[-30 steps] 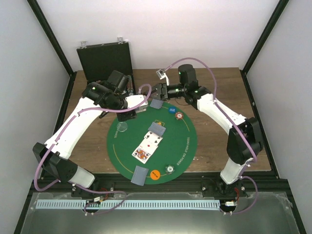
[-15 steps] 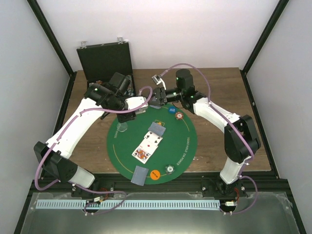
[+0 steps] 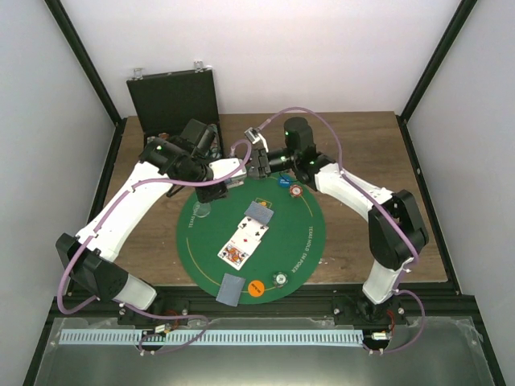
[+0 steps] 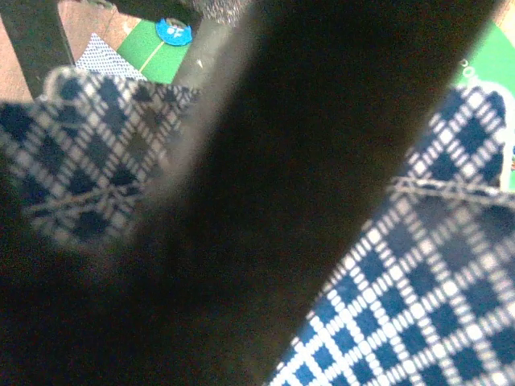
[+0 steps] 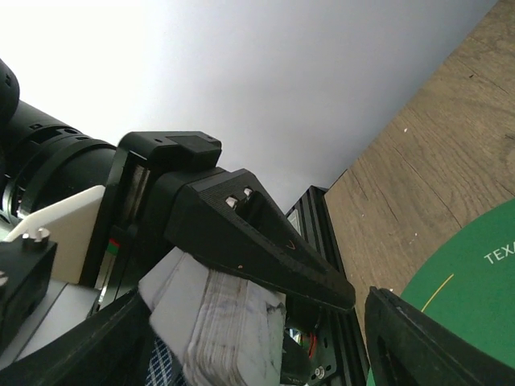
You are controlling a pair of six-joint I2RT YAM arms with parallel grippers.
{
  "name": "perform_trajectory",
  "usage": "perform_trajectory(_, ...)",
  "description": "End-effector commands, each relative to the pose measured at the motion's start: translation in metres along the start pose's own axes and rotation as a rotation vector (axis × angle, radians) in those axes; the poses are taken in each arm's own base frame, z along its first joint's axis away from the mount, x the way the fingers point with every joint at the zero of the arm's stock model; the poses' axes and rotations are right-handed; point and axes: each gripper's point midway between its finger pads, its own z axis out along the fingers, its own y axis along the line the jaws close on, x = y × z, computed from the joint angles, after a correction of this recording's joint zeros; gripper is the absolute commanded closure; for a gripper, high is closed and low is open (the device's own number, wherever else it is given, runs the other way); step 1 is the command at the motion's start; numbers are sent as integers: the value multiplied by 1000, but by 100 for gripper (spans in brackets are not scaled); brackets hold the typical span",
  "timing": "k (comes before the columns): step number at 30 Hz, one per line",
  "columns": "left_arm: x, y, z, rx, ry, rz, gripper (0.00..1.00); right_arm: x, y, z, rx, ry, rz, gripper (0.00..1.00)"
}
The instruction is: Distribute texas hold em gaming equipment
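My left gripper [image 3: 228, 178] hangs over the far left rim of the green mat [image 3: 310, 241], shut on a thick deck of cards [image 5: 229, 330]. Blue-checked card backs [image 4: 418, 297] fill the left wrist view. My right gripper [image 3: 256, 165] is open right beside it, its fingers [image 5: 426, 346] standing either side of the deck and of the left gripper's black finger [image 5: 257, 241]. On the mat lie a face-down card [image 3: 258, 211], three face-up cards [image 3: 249, 233], another face-down card [image 3: 231, 288], and orange [image 3: 256, 288], silvery [image 3: 280, 278], blue [image 3: 284, 182], red-and-white [image 3: 296, 191] and clear [image 3: 201, 211] discs.
The black hinged case [image 3: 175, 96] stands open at the back left, just behind the left arm. Bare wooden table [image 3: 378, 161] surrounds the mat. Black frame posts and white walls close in the cell.
My right gripper has swung left and closed the gap to the deck held by the left gripper. The left arm has barely moved. Cards and discs on the mat are unchanged.
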Motion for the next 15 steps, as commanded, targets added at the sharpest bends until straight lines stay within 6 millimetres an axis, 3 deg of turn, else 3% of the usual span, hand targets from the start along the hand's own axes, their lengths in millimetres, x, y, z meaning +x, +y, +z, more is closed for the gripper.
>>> perform_trajectory(1, -11, 8, -5, -33, -44, -15, 59, 5, 3, 11, -22, 29, -13, 28)
perform_trajectory(6, -11, 10, -5, -43, -40, -19, 59, -2, -15, 12, 59, 6, -18, 29)
perform_trajectory(12, -3, 15, -3, -78, -8, -19, 61, -6, -22, -1, 162, -21, -29, 48)
perform_trajectory(15, 2, 20, 3, -100, 17, -20, 61, -6, -25, -7, 210, -25, -33, 51)
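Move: The left hand still holds the card deck, its middle some 3 cm to that hand's right and 1 cm ahead. From the right hand, the deck lies about 3 cm left, 1 cm back and 3 cm below. On the table, roughly 27 cm below the right hand, the small blind chip is 4 cm ahead and 9 cm right; the far face-down cards 8 cm ahead, 2 cm right; the board's face-down card 5 cm back, 2 cm right. Down about 1.5 cm and slightly left goes the right hand, its open fingers over the patterned face of the deck; then it stops sinking, eases forward about 1 cm and closes its fingers partway, turning barely 5 degrees, and seems to bear on the top card. The left hand keeps its grip and shifts the deck about 1 cm forward and a little left. ##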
